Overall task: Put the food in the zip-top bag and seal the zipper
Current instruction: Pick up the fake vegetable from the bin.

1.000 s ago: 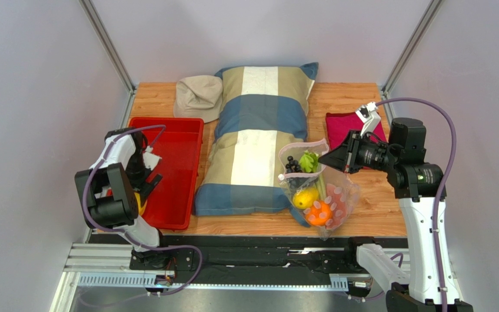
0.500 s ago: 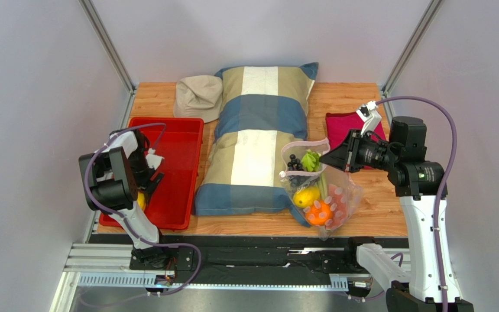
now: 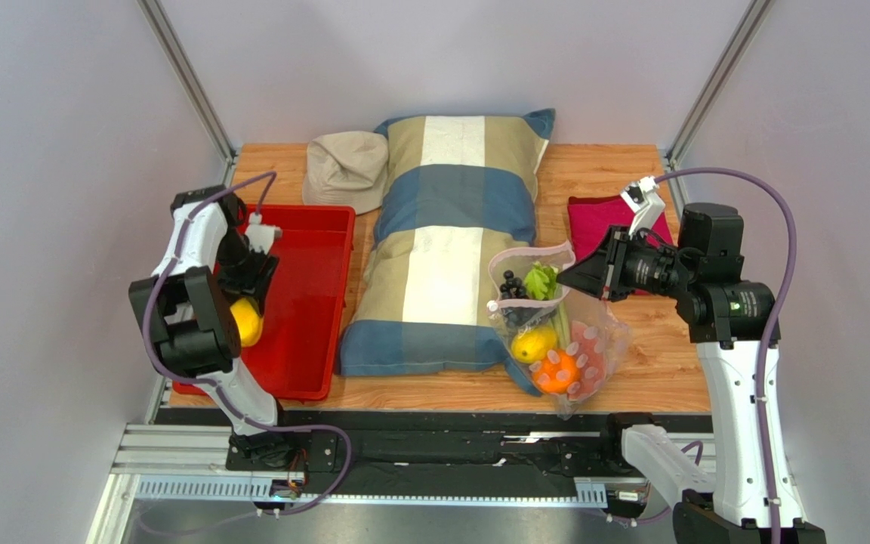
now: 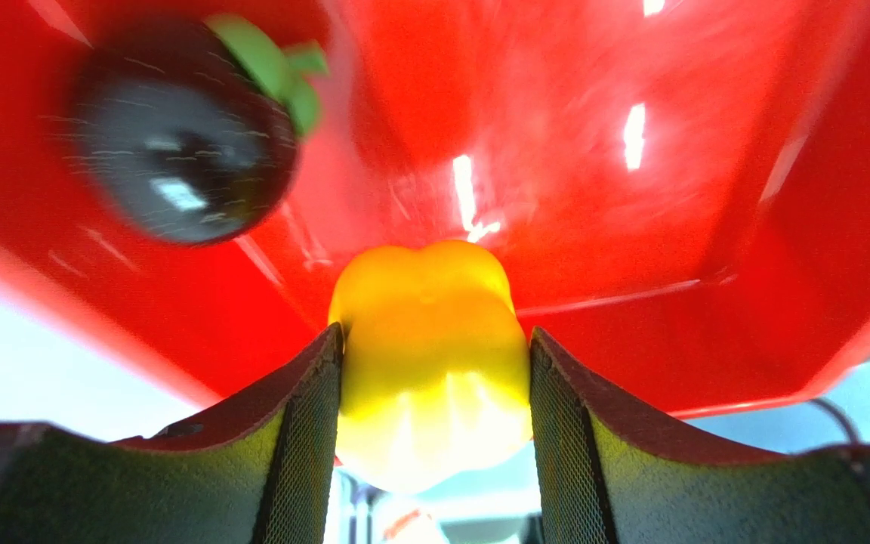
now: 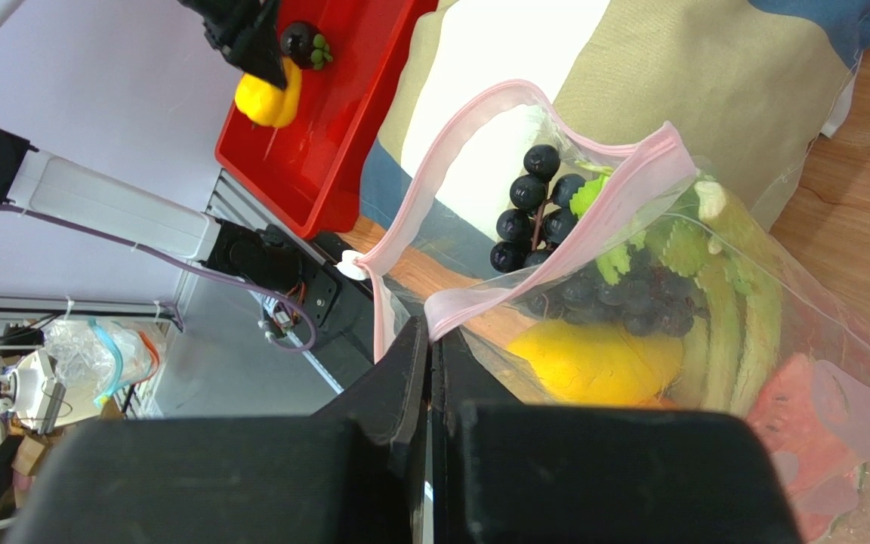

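Observation:
A yellow pepper [image 4: 428, 351] sits between my left gripper's [image 4: 434, 340] fingers, both pads pressed to its sides, over the left side of the red tray [image 3: 315, 261]. From above, the left gripper [image 3: 250, 304] and that pepper [image 3: 247, 321] are at the tray's left rim. A dark round fruit with a green cap [image 4: 179, 130] lies in the tray. My right gripper [image 5: 431, 329] is shut on the pink zipper [image 5: 587, 193] of the zip-top bag [image 3: 593, 340], holding its mouth open. Inside are grapes [image 5: 536, 198], celery [image 5: 735, 317], a lemon [image 5: 598, 363], an orange [image 3: 555, 370] and a reddish slice [image 5: 797, 419].
A large striped pillow [image 3: 451, 238] lies mid-table, with the bag leaning on its right side. A beige hat [image 3: 347, 168] sits at the back left, and a magenta cloth [image 3: 604, 218] at the back right. Frame posts stand at both back corners.
My left gripper has closed on the yellow pepper, and its arm has swung up and toward the back. The right gripper and the bag have not moved.

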Robot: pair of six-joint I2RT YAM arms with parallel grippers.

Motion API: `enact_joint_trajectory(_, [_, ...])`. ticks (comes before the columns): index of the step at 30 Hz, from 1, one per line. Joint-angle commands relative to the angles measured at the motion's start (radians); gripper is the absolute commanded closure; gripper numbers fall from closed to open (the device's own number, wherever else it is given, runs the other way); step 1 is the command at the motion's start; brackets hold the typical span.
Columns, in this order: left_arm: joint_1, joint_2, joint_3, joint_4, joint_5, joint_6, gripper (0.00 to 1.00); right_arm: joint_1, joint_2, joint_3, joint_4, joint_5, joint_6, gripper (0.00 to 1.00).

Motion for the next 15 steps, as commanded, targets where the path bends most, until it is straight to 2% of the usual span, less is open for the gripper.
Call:
enact_joint_trajectory(1, [-0.064,-0.121,0.166,-0.088,0.135,-0.035,0.59,-0.005,-0.001,0.024,0.059,-0.012,0.001,1.00])
enact_joint_trajectory(6, [-0.133,-0.175,0.350,-0.095,0.296,-0.114,0.61,-0.003,0.005,0.019,0.065,-0.006,0.015,1.00])
enact_joint_trajectory(9, [-0.193,-0.204,0.490,-0.037,0.399,-0.194,0.62,-0.005,0.007,0.010,0.066,0.004,0.023,1.00])
enact_joint_trajectory(15, [-0.420,-0.120,0.844,0.087,0.512,-0.392,0.63,-0.005,0.028,-0.001,0.073,0.019,0.046,1.00])
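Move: The left hand already holds the yellow pepper. The bag's open mouth lies about 64 cm to its right, some 3 cm nearer the base and 20 cm higher. The eggplant sits in the red bin about 7 cm ahead, 3 cm left and 5 cm lower; the striped pillow's middle is some 48 cm right, 20 cm ahead and 5 cm lower. From the right hand, the bag's mouth is about 7 cm left, level ahead and 1 cm lower. Keeping its pinch on the yellow pepper, the left hand sweeps up, right and forward in one quickening run of roughly 30 cm, most of it upward, away from the eggplant and towards the bag's side of the table. Meanwhile its fingers swing from pointing straight down to slanting forward and a little right, some 50 degrees. The right hand keeps the bag's rim pinched, almost still. ##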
